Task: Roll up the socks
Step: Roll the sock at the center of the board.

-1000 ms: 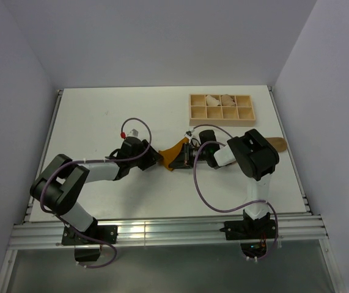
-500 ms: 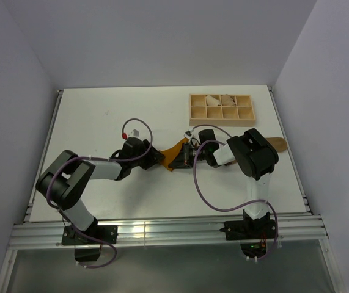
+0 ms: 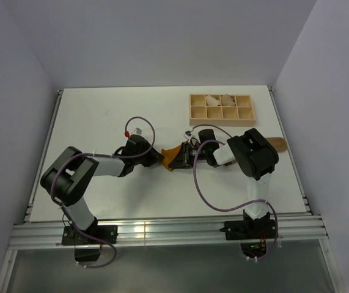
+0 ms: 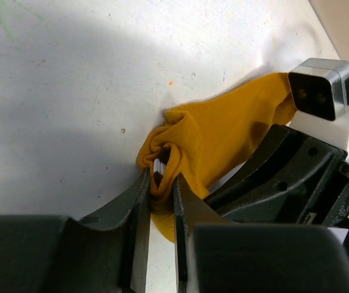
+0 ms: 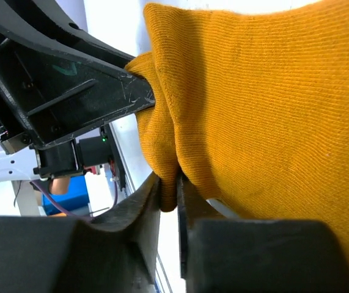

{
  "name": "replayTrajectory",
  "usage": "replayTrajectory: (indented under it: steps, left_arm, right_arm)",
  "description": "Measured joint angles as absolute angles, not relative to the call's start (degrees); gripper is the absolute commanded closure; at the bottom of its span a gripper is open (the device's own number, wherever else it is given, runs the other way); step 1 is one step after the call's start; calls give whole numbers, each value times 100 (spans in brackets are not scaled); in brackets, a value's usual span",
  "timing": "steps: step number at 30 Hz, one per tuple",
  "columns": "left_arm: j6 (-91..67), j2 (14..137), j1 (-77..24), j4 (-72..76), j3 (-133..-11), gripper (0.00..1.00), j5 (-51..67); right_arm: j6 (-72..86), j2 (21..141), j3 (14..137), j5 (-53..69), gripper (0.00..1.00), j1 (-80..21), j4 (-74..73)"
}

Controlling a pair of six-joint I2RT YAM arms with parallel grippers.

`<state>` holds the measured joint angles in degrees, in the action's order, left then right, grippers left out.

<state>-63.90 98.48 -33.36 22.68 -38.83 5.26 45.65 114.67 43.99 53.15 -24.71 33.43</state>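
Observation:
The mustard-orange sock (image 3: 174,156) lies bunched on the white table between my two grippers. My left gripper (image 3: 161,160) is shut on its crumpled end. In the left wrist view the left gripper (image 4: 161,183) pinches the sock (image 4: 223,134) where the striped cuff (image 4: 160,166) peeks out. My right gripper (image 3: 186,155) meets the sock from the right. Seen from the right wrist, the right gripper (image 5: 169,192) is shut on a hanging fold of the sock (image 5: 272,122). The tan-brown sock (image 3: 276,144) lies flat further right, partly hidden behind the right arm.
A wooden compartment tray (image 3: 222,113) stands at the back right with pale rolled bundles (image 3: 213,99) in its far row. The two grippers are nearly touching; the right one's body (image 4: 296,171) fills the left wrist view's right side. Purple cables loop over both arms.
My left gripper has slid right toward the right gripper and closed on the sock's cuff end. The sock is bunched shorter than before. The right arm stayed put.

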Motion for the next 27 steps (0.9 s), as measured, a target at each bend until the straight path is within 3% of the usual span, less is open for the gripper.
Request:
replayTrajectory:
  steps: [4, 11, 17, 27]
  left_arm:
    - [-6309, 9848, -3365, 1966, -4047, 100, 469]
    - [-6191, 9848, -3435, 1538, -4281, 100, 314]
    - [-6066, 9848, -3470, 1308, -4412, 100, 248]
    - [-5957, 9848, -3498, 1249, -4445, 100, 209]
  right_arm:
    - [4394, 11303, 4407, 5188, 58, -2471, 3120]
    - [3277, 9865, 4270, 3658, 46, -2626, 1673]
    - [2134, 8639, 4327, 1697, 40, -3579, 843]
    - [703, 9002, 4434, -196, 38, -4797, 497]
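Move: The near end of the orange sock's rolled cuff is between my right fingers. The roll's middle lies about 2 cm ahead and 2 cm left of that hand, roughly level with it; the flat toe end is some 8 cm ahead and 10 cm right, the brown sock roughly 8 cm ahead and 36 cm right. My left hand already pinches the roll's far end, the roll's middle about 3 cm back and 3 cm right of it. I open my right fingers to let go of the roll's near end and lift clear by about 6 cm, swinging briefly to the right and forward. I then sink some 4 cm back down beside the roll, fingers wide, turning the wrist about 60 degrees from pointing left to pointing forward-left and more steeply down. My left hand stays put and keeps its pinch on the roll, tilting only slightly. ##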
